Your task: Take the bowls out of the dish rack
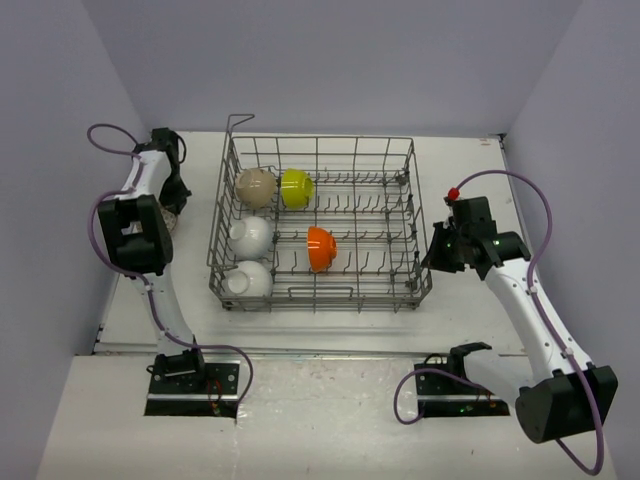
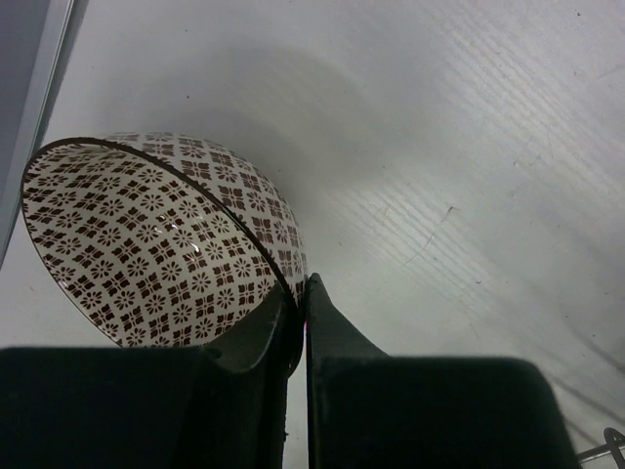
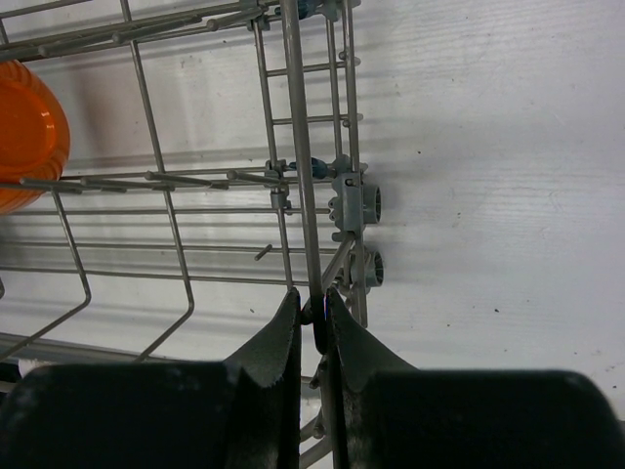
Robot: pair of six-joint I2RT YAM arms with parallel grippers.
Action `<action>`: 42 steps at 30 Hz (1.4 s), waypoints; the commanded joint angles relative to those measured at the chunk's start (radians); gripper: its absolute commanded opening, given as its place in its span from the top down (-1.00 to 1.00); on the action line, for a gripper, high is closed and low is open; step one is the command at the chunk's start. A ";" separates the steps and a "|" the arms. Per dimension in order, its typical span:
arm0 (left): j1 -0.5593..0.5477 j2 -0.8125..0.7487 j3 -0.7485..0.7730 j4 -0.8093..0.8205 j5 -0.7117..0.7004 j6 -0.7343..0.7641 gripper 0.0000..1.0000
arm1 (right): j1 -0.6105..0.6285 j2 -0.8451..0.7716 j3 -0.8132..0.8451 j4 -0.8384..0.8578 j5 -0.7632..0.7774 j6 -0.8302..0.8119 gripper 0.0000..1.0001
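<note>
The grey wire dish rack [image 1: 318, 139] stands mid-table. In it are a beige bowl [image 1: 256, 187], a yellow-green bowl [image 1: 296, 187], two white bowls [image 1: 250, 236] [image 1: 248, 279] and an orange bowl [image 1: 320, 248]. To the left of the rack, my left gripper [image 1: 172, 203] [image 2: 301, 293] is shut on the rim of a white bowl with a brown flower pattern [image 2: 146, 244], held tilted just over the table. My right gripper [image 1: 432, 258] [image 3: 314, 311] is shut on the top rim wire of the dish rack [image 3: 298, 147] at its right side. The orange bowl [image 3: 24, 132] shows at the left edge of the right wrist view.
Grey walls close in the table on the left, back and right. The white tabletop [image 1: 470, 180] shows on both sides of the rack. Purple cables loop from both arms. Small rack wheels [image 3: 366, 205] sit near my right fingers.
</note>
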 commanded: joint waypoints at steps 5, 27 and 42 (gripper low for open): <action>0.026 0.000 0.047 -0.013 -0.036 -0.021 1.00 | -0.003 0.030 0.044 -0.013 0.089 0.058 1.00; 0.037 -0.052 -0.037 0.045 0.024 -0.021 -0.16 | -0.005 0.030 0.027 0.010 0.032 0.059 1.00; -0.033 -0.541 -0.068 0.259 0.318 -0.124 -0.22 | -0.003 0.051 0.011 0.014 0.020 0.064 1.00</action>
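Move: The patterned bowl is already held by its rim in the left gripper, its middle about 5 cm left, 2 cm back and 3 cm below; its counter spot is some 6 cm left, 2 cm back and 7 cm down. In the rack, the beige bowl sits about 19 cm right and 5 cm ahead, the nearest white bowl 18 cm right and 7 cm back. From the right hand the patterned bowl lies roughly 66 cm left, 17 cm ahead, 12 cm lower. Ease the left gripper about 1.5 cm left and then a centimetre or so down to set the patterned bowl on the counter beside the rack, and open the fingers wide to let go of its rim. Then lift quickly, some 18 cm straight up off the bowl, swinging the fingertips about 30 degrees up and forward, with a slight drift right at the end. ##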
